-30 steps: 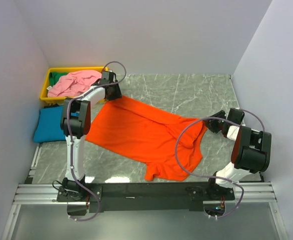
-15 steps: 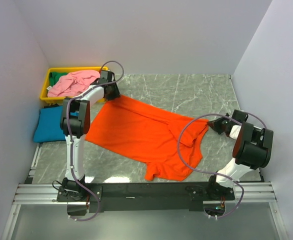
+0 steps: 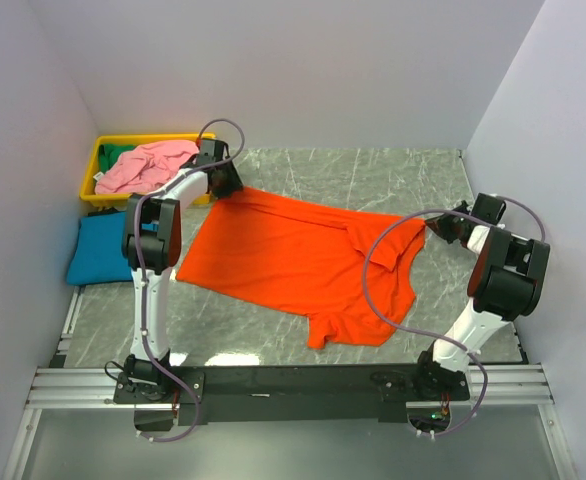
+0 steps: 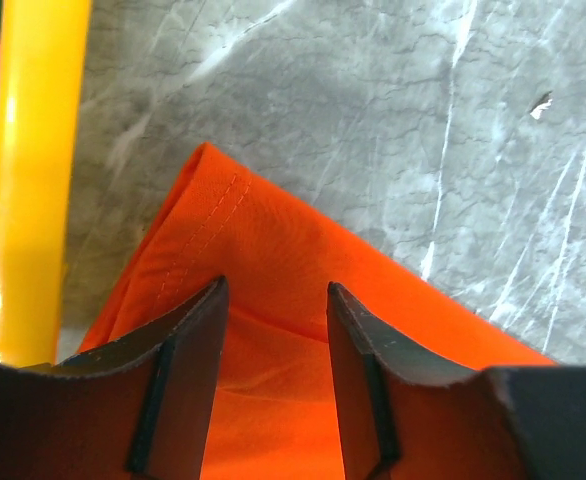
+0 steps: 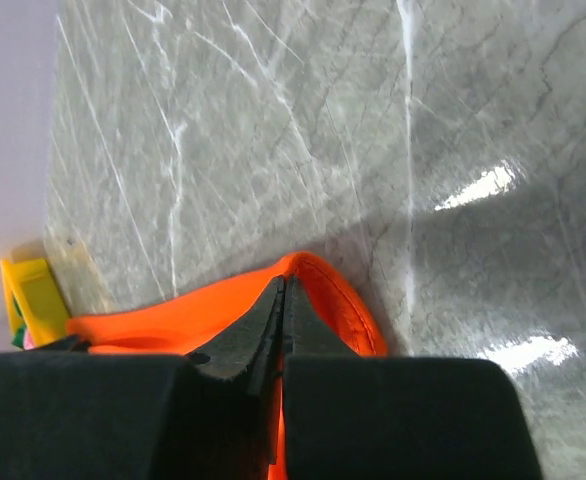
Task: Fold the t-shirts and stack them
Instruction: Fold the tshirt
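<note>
The bright orange t-shirt (image 3: 293,260) lies spread across the marble table. My left gripper (image 3: 225,186) sits at its far left corner, jaws apart, with orange cloth (image 4: 273,250) running under and between the fingers (image 4: 188,350). My right gripper (image 3: 439,226) is shut on the shirt's right edge, where a fold of orange hem (image 5: 343,300) is pinched at the fingertips. The pale pink t-shirt (image 3: 148,165) lies bunched in the yellow tray (image 3: 91,165). The teal blue t-shirt (image 3: 101,250) lies folded on the table's left edge.
The yellow tray's rim (image 4: 33,180) stands just left of my left gripper. Something green (image 3: 121,153) lies in the tray under the pink shirt. White walls close in the table at the back and both sides. A purple cable (image 3: 383,290) loops over the orange shirt.
My right gripper shut on the orange shirt's right edge and pulled it right and farther back. The shirt shifted right and stretched flatter. The left gripper stayed at the far left corner.
</note>
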### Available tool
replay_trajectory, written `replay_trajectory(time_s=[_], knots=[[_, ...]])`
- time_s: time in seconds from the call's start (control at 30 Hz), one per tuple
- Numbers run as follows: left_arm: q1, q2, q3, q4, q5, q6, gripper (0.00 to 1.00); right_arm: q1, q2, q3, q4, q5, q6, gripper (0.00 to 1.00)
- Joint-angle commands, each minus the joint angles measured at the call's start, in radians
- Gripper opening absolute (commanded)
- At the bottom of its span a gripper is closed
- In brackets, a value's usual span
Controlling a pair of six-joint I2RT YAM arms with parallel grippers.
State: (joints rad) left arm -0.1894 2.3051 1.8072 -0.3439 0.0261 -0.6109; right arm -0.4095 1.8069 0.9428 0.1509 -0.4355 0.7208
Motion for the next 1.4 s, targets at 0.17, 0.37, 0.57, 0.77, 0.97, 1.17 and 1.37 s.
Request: replay_trajectory(time_s=[0.17,0.37,0.57,0.77,0.97,1.17,1.37], knots=[[0.007,-0.012,-0.022,0.005,0.003,-0.007,0.59,-0.012,-0.046,0.020,-0.088,0.073,-0.103,0.10],[-0.005,-0.114,-0.039,0.020,-0.020,0.014,0.77,0.064,-0.188,0.002,-0.200,0.167,-0.179,0.38],[-0.050,-0.249,-0.032,-0.013,-0.075,0.071,0.84,0.221,-0.391,-0.108,-0.330,0.337,-0.238,0.48],[-0.100,-0.439,-0.167,-0.105,-0.163,0.112,0.82,0.527,-0.530,-0.165,-0.453,0.393,-0.254,0.47],[-0.133,-0.646,-0.501,-0.122,-0.215,0.120,0.81,0.819,-0.583,-0.180,-0.542,0.377,-0.213,0.47],[-0.140,-0.760,-0.710,-0.162,-0.221,0.129,0.80,1.153,-0.532,-0.167,-0.574,0.428,-0.126,0.48],[-0.140,-0.863,-0.829,-0.126,-0.262,0.129,0.79,1.313,-0.422,-0.138,-0.585,0.515,-0.084,0.50]])
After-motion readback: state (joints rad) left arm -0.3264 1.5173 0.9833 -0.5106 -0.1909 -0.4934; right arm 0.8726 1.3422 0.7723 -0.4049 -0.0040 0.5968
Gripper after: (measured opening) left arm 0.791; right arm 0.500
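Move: The shirt's near-left corner lies about 28 cm back and 15 cm left of my left hand, roughly 1 cm lower. The yellow bin is some 8 cm ahead and 26 cm left of that hand; the blue stack is 18 cm back and 37 cm left. From my right hand, which pinches the far-right corner, the near sleeve is about 29 cm back, 33 cm left and 4 cm down, and the shirt's near-right corner 35 cm back, 12 cm left. I open my right fingers to let go of the far-right corner, lift about 5 cm and sweep left and back some 40 cm, turning about 60 degrees counter-clockwise, to come down half-open just over the near sleeve. My left hand opens wider, lifts clear of the far-left cloth, arcs back about 24 cm and drops low at the near edge, short of its corner. ##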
